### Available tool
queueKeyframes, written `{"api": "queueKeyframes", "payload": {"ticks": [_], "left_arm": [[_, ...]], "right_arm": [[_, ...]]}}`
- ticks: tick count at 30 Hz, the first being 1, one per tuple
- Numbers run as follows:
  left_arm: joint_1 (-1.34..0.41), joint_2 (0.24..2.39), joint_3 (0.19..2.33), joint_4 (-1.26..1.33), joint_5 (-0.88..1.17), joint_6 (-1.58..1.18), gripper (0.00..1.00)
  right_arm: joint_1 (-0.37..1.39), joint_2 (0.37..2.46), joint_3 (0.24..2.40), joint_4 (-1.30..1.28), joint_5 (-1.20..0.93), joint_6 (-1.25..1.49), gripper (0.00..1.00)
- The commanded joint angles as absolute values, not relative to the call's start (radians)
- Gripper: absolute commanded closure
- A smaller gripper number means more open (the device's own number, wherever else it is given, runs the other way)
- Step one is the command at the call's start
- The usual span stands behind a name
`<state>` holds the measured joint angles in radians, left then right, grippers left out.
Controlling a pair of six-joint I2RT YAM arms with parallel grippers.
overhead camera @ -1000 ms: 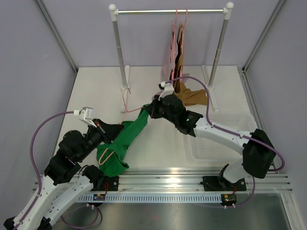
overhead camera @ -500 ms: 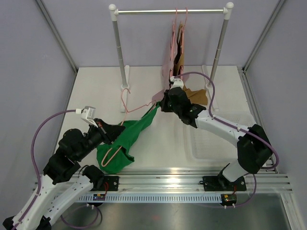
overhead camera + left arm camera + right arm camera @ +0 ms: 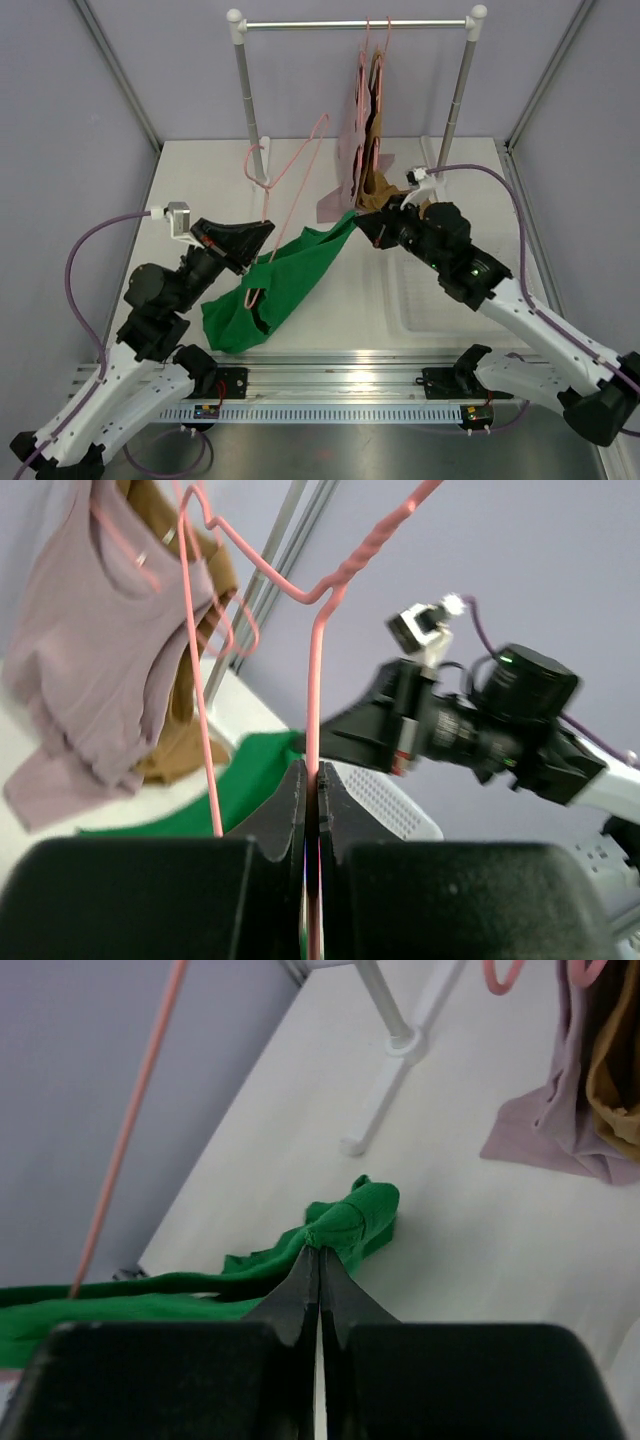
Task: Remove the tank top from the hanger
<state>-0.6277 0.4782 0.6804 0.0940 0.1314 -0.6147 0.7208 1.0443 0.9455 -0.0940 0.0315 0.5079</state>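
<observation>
The green tank top (image 3: 285, 280) hangs stretched in the air between my two grippers, still threaded on the pink wire hanger (image 3: 322, 120). My left gripper (image 3: 263, 233) is shut on the hanger's wire (image 3: 313, 680), holding it raised and tilted; the green cloth (image 3: 250, 770) shows behind its fingers. My right gripper (image 3: 360, 222) is shut on a bunched end of the tank top (image 3: 365, 1210), its tips (image 3: 320, 1252) pinching the fabric above the table. The lower end of the hanger is inside the cloth.
A clothes rack (image 3: 355, 23) stands at the back with a mauve top (image 3: 352, 140) and a brown top (image 3: 380, 140) on pink hangers, their hems on the table. A white perforated tray (image 3: 440, 300) lies under the right arm. Grey walls close in both sides.
Both grippers have risen. The left one lifted the hanger higher; the right one carried the tank top's end rightward, pulling the cloth taut along the hanger.
</observation>
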Motion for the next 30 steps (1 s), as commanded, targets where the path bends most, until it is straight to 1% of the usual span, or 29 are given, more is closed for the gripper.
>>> {"api": "queueKeyframes", "payload": {"ticks": [1,5,6,8,9,13,15,16,20,21,22,23,27,30], "left_arm": [[-0.643,0.602,0.742,0.468,0.161,-0.481,1.00],[-0.663,0.704,0.779,0.647,0.094,-0.393,1.00],[-0.666,0.725,0.793,0.658,0.072,-0.371,1.00],[-0.678,0.768,0.865,0.605,0.011,-0.356,1.00],[-0.683,0.775,0.886,0.576,-0.093,-0.353,1.00],[-0.690,0.792,0.920,0.505,-0.236,-0.328,1.00],[-0.690,0.799,0.959,0.430,-0.271,-0.340,1.00],[-0.690,0.805,0.982,0.311,-0.279,-0.350,1.00],[-0.690,0.828,1.067,0.056,-0.281,-0.406,1.00],[-0.690,0.839,1.093,0.011,-0.278,-0.432,1.00],[-0.689,0.847,1.106,-0.077,-0.276,-0.448,1.00],[-0.689,0.856,1.117,-0.115,-0.284,-0.456,1.00],[-0.689,0.897,1.158,-0.218,-0.314,-0.469,1.00],[-0.687,0.962,1.236,-0.294,-0.339,-0.472,1.00]], "right_arm": [[0.712,0.922,0.997,-0.188,-0.104,0.488,1.00],[0.712,0.832,1.054,-0.290,-0.176,0.488,1.00],[0.712,0.810,1.068,-0.308,-0.189,0.476,1.00],[0.713,0.802,1.110,-0.377,-0.213,0.459,1.00],[0.712,0.808,1.121,-0.414,-0.247,0.445,1.00],[0.730,0.879,1.115,-0.430,-0.397,0.431,1.00],[0.771,0.920,1.083,-0.404,-0.347,0.440,1.00],[0.814,0.936,1.045,-0.393,-0.327,0.439,1.00],[0.888,1.034,0.962,-0.333,-0.198,0.469,1.00],[0.896,1.052,0.951,-0.324,-0.127,0.485,1.00],[0.906,1.072,0.942,-0.322,-0.108,0.486,0.95],[0.922,1.115,0.946,-0.324,-0.092,0.488,0.58],[0.969,1.164,0.994,-0.365,-0.028,0.476,0.01],[0.971,1.126,1.032,-0.411,0.084,0.471,0.00]]}}
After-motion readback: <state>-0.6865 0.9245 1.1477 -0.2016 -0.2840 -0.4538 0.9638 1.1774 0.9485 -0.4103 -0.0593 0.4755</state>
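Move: The left hand grips the pink hanger; the green tank top's middle hangs some 15 cm below it, about 4 cm back and 4 cm to its left. The right hand pinches the tank top's far end, with the middle about 12 cm back, 19 cm left and 7 cm below. From the right hand, the pink top hangs some 25 cm ahead and 2 cm left, slightly lower; the white basket lies level fore and aft, 24 cm right and 26 cm below. Keeping its grip, the left hand carries the hanger about 10 cm forward, away from the tank top, rising before sinking most of the way back and turning some 20 degrees counter-clockwise. The right hand, pinching the cloth, draws back and up, then swings left and sinks nearly 20 cm towards the near table, tips down and opens wide, letting go. ##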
